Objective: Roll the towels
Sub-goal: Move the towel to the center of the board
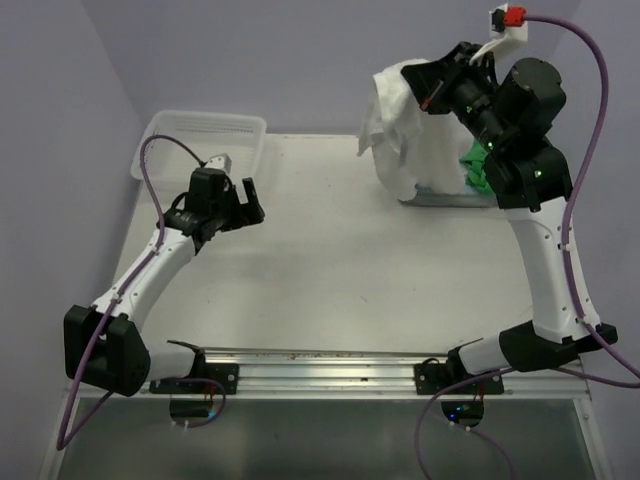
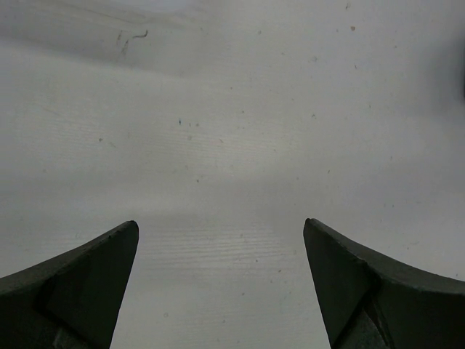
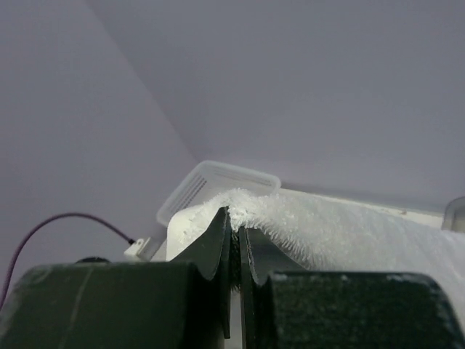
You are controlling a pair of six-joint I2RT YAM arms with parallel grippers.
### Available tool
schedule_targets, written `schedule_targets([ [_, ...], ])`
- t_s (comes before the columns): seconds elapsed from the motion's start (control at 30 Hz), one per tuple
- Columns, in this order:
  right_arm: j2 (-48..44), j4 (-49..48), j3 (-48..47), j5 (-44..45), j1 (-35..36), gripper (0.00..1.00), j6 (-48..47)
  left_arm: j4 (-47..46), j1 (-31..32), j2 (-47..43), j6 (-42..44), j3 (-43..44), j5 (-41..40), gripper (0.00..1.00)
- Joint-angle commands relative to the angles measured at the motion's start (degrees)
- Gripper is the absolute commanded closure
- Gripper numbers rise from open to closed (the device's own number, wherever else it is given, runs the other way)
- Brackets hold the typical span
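Observation:
My right gripper (image 1: 430, 92) is raised high at the back right, shut on a fold of the white towel (image 1: 400, 135). The towel hangs down from it in loose folds to the table. In the right wrist view the fluffy white towel (image 3: 341, 227) drapes over the pinched tips of the right gripper (image 3: 235, 215). A bright green towel (image 1: 478, 166) peeks out behind the right arm, mostly hidden. My left gripper (image 1: 240, 200) hovers low over the left of the table, open. The left wrist view shows only bare table (image 2: 232, 131) between the spread tips of the left gripper (image 2: 221, 234).
A white lattice basket (image 1: 205, 130) stands at the back left corner, just beyond the left gripper, and shows in the right wrist view as well (image 3: 218, 178). A clear tub's edge (image 1: 445, 199) shows under the hanging towel. Lilac walls close off the back and left.

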State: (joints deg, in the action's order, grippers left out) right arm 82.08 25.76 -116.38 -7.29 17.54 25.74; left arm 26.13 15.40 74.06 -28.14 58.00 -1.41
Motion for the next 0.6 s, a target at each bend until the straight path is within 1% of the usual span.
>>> schedule_targets([
  [0.0,0.09,0.78,-2.89,-4.48,5.03,1.0,-3.59,1.82,-2.47,-2.42,-1.91,4.05,0.27,0.0],
  [0.07,0.09,0.44,-0.97,-5.8,6.8,1.0,-2.98,2.35,-4.92,-4.27,-3.06,3.88,-1.83,0.01],
  [0.1,0.18,-0.35,0.35,-6.33,7.85,1.0,-2.8,2.09,-5.98,-6.63,-3.41,3.62,-1.93,0.02],
  [0.13,0.53,-0.62,3.23,-6.07,10.38,1.0,-2.54,1.91,-7.21,-7.69,-4.11,2.83,-1.93,0.02],
  [0.17,0.79,-0.62,5.0,-5.46,11.8,1.0,-2.62,1.56,-9.66,-8.84,-4.29,2.56,-2.19,0.03],
  [0.2,0.97,-0.88,7.02,-4.85,13.12,1.0,-2.53,1.38,-10.73,-10.5,-4.38,2.39,-2.45,0.03],
  [0.23,1.15,-1.58,12.09,-4.4,15.4,1.0,-2.1,1.21,-11.44,-10.95,-4.29,2.3,-2.81,0.04],
  [0.3,1.32,-4.55,18.35,-3.26,17.43,1.0,0.18,1.9,-12.41,-11.05,-3.85,2.82,-2.9,0.04],
  [0.33,1.32,-5.71,24.38,-2.56,19.35,1.0,1.06,2.34,-12.5,-10.78,-3.59,3.69,-2.81,0.04],
  [0.43,2.9,-8.52,31.89,-0.27,22.26,1.0,4.31,2.7,-12.5,-8.94,-3.15,4.14,-0.53,0.04],
  [0.47,3.6,-9.05,35.92,-0.44,22.54,0.75,5.37,2.61,-12.5,-8.41,-3.15,4.05,1.04,0.04],
  [0.5,5.44,-8.01,37.0,-1.14,22.71,0.56,5.38,2.52,-12.5,-7.36,-3.06,3.88,2.71,0.03],
  [0.57,7.12,-3.72,37.1,0.86,22.63,0.29,3.2,1.82,-12.5,-6.48,-2.53,3.0,6.92,0.03],
])
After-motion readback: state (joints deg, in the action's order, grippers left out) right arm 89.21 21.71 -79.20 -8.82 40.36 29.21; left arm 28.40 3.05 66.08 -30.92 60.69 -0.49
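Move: The white towel already hangs from the right gripper's shut fingers, high over the table; the board's center lies about 15 cm to its left, 9 cm back and some 54 cm below. The grey bin's middle is around 15 cm ahead and 16 cm right of that hand, with the green towel in it about 13 cm ahead and 20 cm right. From the empty left hand the center is some 16 cm right, 7 cm back and 14 cm lower. Holding the white towel at first, the right hand swings left, then plunges towards the board's center, about 33 cm down and 17 cm left overall, fingers tipping down roughly 40 degrees and turning counter-clockwise. Late in the drop the fingers open and let go of the towel. The empty left hand shifts about 7 cm left and 6 cm up. ##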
